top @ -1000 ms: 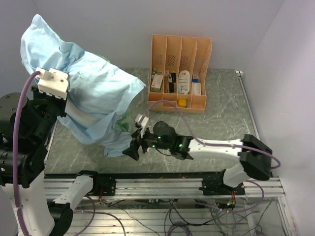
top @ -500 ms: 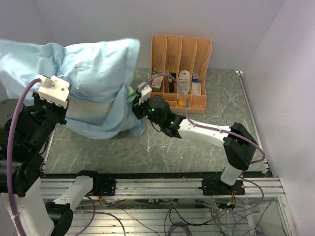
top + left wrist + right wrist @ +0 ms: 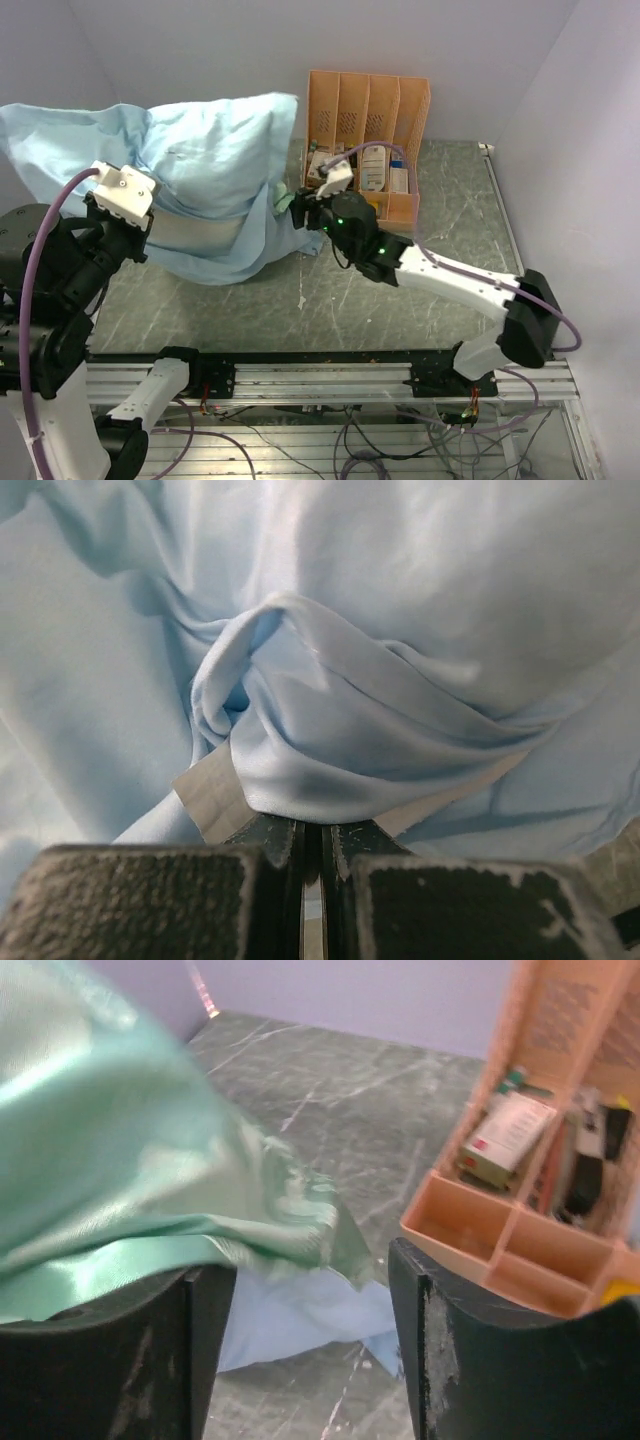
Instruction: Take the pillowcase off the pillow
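The pillowcase (image 3: 210, 165), light blue, hangs bulging in the air at the left. Its mint-green face (image 3: 285, 200) shows at the right end. An off-white band (image 3: 195, 232) shows under the blue cloth; it looks like the pillow, otherwise hidden inside. My left gripper (image 3: 140, 225) is shut on a fold of the blue cloth (image 3: 330, 770), its jaws pressed together (image 3: 312, 832). My right gripper (image 3: 300, 208) is open at the case's right end. In the right wrist view the green cloth (image 3: 130, 1180) drapes over the left finger (image 3: 200, 1360); the gripper (image 3: 310, 1350) holds nothing.
An orange file rack (image 3: 365, 140) with boxes and small items stands at the back, just right of my right gripper; it also shows in the right wrist view (image 3: 540, 1160). The grey marbled table (image 3: 440, 250) lies below. Walls close in at the back and right.
The case swung from a tall hanging bundle to a wide one. My right gripper rose from the front middle to the case's right end by the rack. The left gripper shifted slightly right.
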Motion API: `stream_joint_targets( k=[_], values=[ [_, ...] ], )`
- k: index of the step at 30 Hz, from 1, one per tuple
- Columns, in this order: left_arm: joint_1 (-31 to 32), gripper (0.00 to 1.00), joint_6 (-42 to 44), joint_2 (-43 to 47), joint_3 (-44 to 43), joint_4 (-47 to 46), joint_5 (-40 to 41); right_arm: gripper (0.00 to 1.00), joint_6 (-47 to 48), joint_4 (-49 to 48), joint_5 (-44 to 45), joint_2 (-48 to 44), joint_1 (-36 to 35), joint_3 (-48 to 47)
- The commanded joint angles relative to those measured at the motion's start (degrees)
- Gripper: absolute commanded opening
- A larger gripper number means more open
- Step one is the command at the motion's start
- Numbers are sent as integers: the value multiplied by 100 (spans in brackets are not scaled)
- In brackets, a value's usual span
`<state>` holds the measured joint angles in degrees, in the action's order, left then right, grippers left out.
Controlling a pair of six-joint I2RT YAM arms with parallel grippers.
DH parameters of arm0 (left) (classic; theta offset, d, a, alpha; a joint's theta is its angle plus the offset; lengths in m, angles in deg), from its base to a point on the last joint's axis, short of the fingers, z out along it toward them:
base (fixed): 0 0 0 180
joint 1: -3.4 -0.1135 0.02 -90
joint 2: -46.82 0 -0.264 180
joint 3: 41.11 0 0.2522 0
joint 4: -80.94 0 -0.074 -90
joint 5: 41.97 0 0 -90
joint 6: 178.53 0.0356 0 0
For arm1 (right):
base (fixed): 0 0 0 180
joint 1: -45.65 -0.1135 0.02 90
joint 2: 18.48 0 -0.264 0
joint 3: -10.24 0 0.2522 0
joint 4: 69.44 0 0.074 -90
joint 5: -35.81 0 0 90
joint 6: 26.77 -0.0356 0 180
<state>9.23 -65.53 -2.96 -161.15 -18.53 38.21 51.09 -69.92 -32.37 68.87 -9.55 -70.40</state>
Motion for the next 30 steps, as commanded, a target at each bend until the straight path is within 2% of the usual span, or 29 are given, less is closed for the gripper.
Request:
stream_joint_targets(
  k=[1,4,8,12,15,18,23,27,30],
  values=[
    [-38,7,-242,16,245,-440,-457,68,-1195,641,1968,-1108,-196,411],
    [-46,7,-286,213,978,-850,-661,83,-748,-231,2959,-2058,-1004,1173],
    [-46,7,-377,276,1659,-1289,-593,87,-639,214,3534,-2597,-1976,752],
    [-46,7,-493,217,1672,-1468,-625,88,568,-719,3812,-2169,-3363,486],
    [-46,7,-494,137,1511,-1426,-631,89,979,-971,3147,-1490,-3906,-19],
    [-46,7,-440,99,1345,-1311,-651,90,828,-872,2240,-762,-3952,-549],
    [-46,7,-351,152,1151,-1057,-793,96,696,-246,1770,309,-3655,-1725],
    [-46,7,-246,174,958,-786,-888,97,23,-156,1072,361,-2895,-1754],
    [-46,7,-169,204,889,-645,-951,97,27,-183,1229,315,-2621,-1686]
  ],
)
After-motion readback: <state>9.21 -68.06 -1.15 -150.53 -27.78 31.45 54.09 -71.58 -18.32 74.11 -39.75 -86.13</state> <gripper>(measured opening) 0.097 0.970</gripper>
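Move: The pillowcase's blue fold below the bare strip of pillow lies about 10 cm back, 13 cm left and 4 cm above my right hand. The bare strip is some 7 cm back, 17 cm left and 7 cm up; the green corner is just 2 cm ahead, 4 cm left and 2 cm up; the tray is 18 cm ahead, 15 cm right and 23 cm below. From my left hand that fold is about 6 cm ahead, 9 cm right and 14 cm below. I bring my half-open right hand away from the green corner in a quick arc, back about 24 cm and up 14, first a bit right and then some 20 cm left, round to the near side of the pillow. I spread its fingers fully, turn the wrist about 30 degrees counter-clockwise on the leftward sweep, then sink slightly and start forward towards the blue fold. My left hand keeps its pinch, dipping forward, right and down about 4 cm before easing partly back. ##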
